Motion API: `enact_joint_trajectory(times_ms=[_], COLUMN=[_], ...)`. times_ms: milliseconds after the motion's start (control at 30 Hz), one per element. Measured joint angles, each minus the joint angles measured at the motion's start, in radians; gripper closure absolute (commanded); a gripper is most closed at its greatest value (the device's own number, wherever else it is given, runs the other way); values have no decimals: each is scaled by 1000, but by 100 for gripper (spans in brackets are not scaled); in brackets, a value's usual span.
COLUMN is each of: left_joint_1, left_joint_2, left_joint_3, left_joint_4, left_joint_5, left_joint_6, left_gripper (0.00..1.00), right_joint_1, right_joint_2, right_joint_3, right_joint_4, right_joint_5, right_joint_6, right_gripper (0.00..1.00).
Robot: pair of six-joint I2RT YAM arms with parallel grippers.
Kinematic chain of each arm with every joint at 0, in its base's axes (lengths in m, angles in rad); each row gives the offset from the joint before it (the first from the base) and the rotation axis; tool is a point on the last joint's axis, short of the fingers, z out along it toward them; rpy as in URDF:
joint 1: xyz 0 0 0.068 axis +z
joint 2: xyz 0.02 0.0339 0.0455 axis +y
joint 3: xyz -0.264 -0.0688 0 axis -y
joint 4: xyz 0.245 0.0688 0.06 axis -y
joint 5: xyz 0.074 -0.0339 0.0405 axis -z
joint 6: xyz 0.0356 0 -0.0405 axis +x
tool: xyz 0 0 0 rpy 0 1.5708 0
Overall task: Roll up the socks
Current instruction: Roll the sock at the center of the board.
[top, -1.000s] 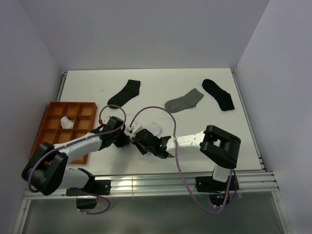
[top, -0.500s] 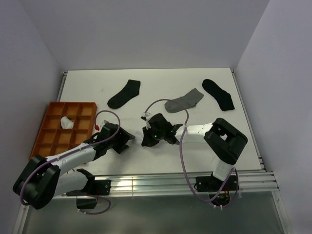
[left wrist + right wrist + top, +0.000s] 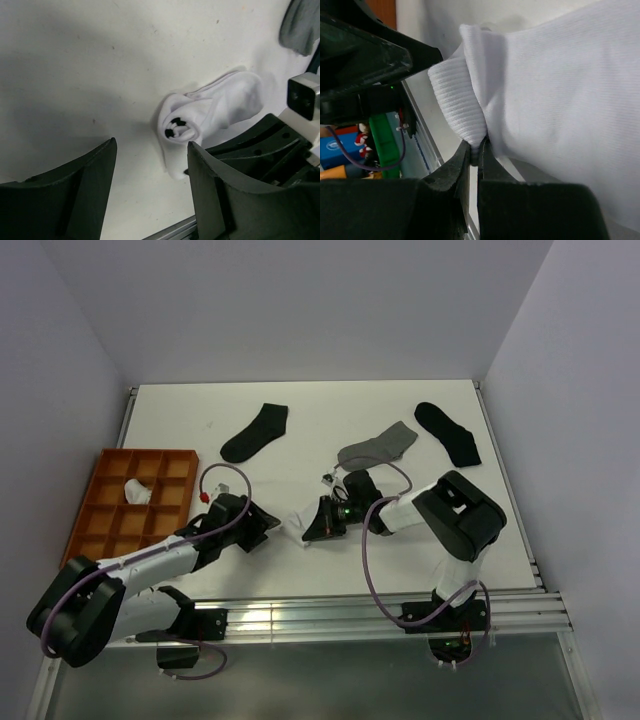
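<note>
A white sock (image 3: pixel 220 102) lies on the table, partly rolled, with black marks at the core of the roll (image 3: pixel 176 128). My right gripper (image 3: pixel 476 150) is shut on its ribbed cuff (image 3: pixel 457 107). In the top view the right gripper (image 3: pixel 310 524) reaches left, low over the table, to the sock (image 3: pixel 297 520). My left gripper (image 3: pixel 150 187) stands open just short of the roll, nothing between its fingers (image 3: pixel 80 195). From above, the left gripper (image 3: pixel 262 526) sits left of the sock. A grey sock (image 3: pixel 378 448) lies flat behind.
Two black socks (image 3: pixel 255 433) (image 3: pixel 448 432) lie flat at the back of the table. An orange compartment tray (image 3: pixel 110 525) at the left holds a small white bundle (image 3: pixel 137 491). The table's metal front rail (image 3: pixel 330 615) runs along the front edge.
My left gripper opened and let go of the white sock. The right arm swung its elbow back and right, keeping its pinch on the sock.
</note>
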State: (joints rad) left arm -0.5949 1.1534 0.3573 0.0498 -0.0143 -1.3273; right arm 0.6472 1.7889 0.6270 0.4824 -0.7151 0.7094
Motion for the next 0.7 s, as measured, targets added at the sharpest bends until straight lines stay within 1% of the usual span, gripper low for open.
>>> enact_joint_trajectory(times_ms=[300, 400, 467, 500, 533, 600, 700], left_joint_1=[-46, -60, -65, -66, -67, -68, -72], left_joint_2=[122, 148, 167, 175, 187, 202, 233], left_joint_3=[27, 42, 57, 63, 71, 80, 101], left_joint_4=[89, 100, 99, 98, 96, 98, 100], left_joint_5=[26, 26, 24, 24, 24, 24, 24], left_joint_6=[28, 37, 45, 50, 53, 58, 60], left_gripper=[39, 44, 50, 53, 61, 64, 64], right_joint_1=[-43, -53, -56, -58, -59, -59, -59], right_joint_2=[65, 78, 82, 83, 83, 83, 80], right_joint_3=[-17, -20, -20, -20, -20, -19, -11], right_joint_4=[103, 121, 127, 127, 127, 123, 101], right_joint_5=[-84, -100, -106, -106, -106, -106, -105], right_joint_6=[102, 122, 131, 133, 134, 133, 122], right_gripper=[100, 100, 100, 100, 99, 97, 94])
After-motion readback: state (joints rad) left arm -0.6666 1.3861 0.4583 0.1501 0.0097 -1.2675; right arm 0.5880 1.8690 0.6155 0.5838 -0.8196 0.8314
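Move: Just to the right of the left hand, about 5 cm away, 1 cm ahead and 2 cm lower, sits the rolled part of the white sock. Its flat rest lies about 12 cm right and 5 cm ahead of that hand; the grey sock is some 25 cm right and 19 cm ahead, the black sock 5 cm left and 22 cm ahead. The right hand already pinches the sock at the roll, whose middle is about 2 cm left and 1 cm ahead. Sweeping right towards the rolled part of the sock, the left hand first dips about 1 cm, then travels some 4 cm across with a small turn clockwise and sinks a little more. Near the end its half-open fingers narrow around the roll, one on each side. The right hand keeps its pinch nearly in place, its wrist turning roughly 10 degrees. ##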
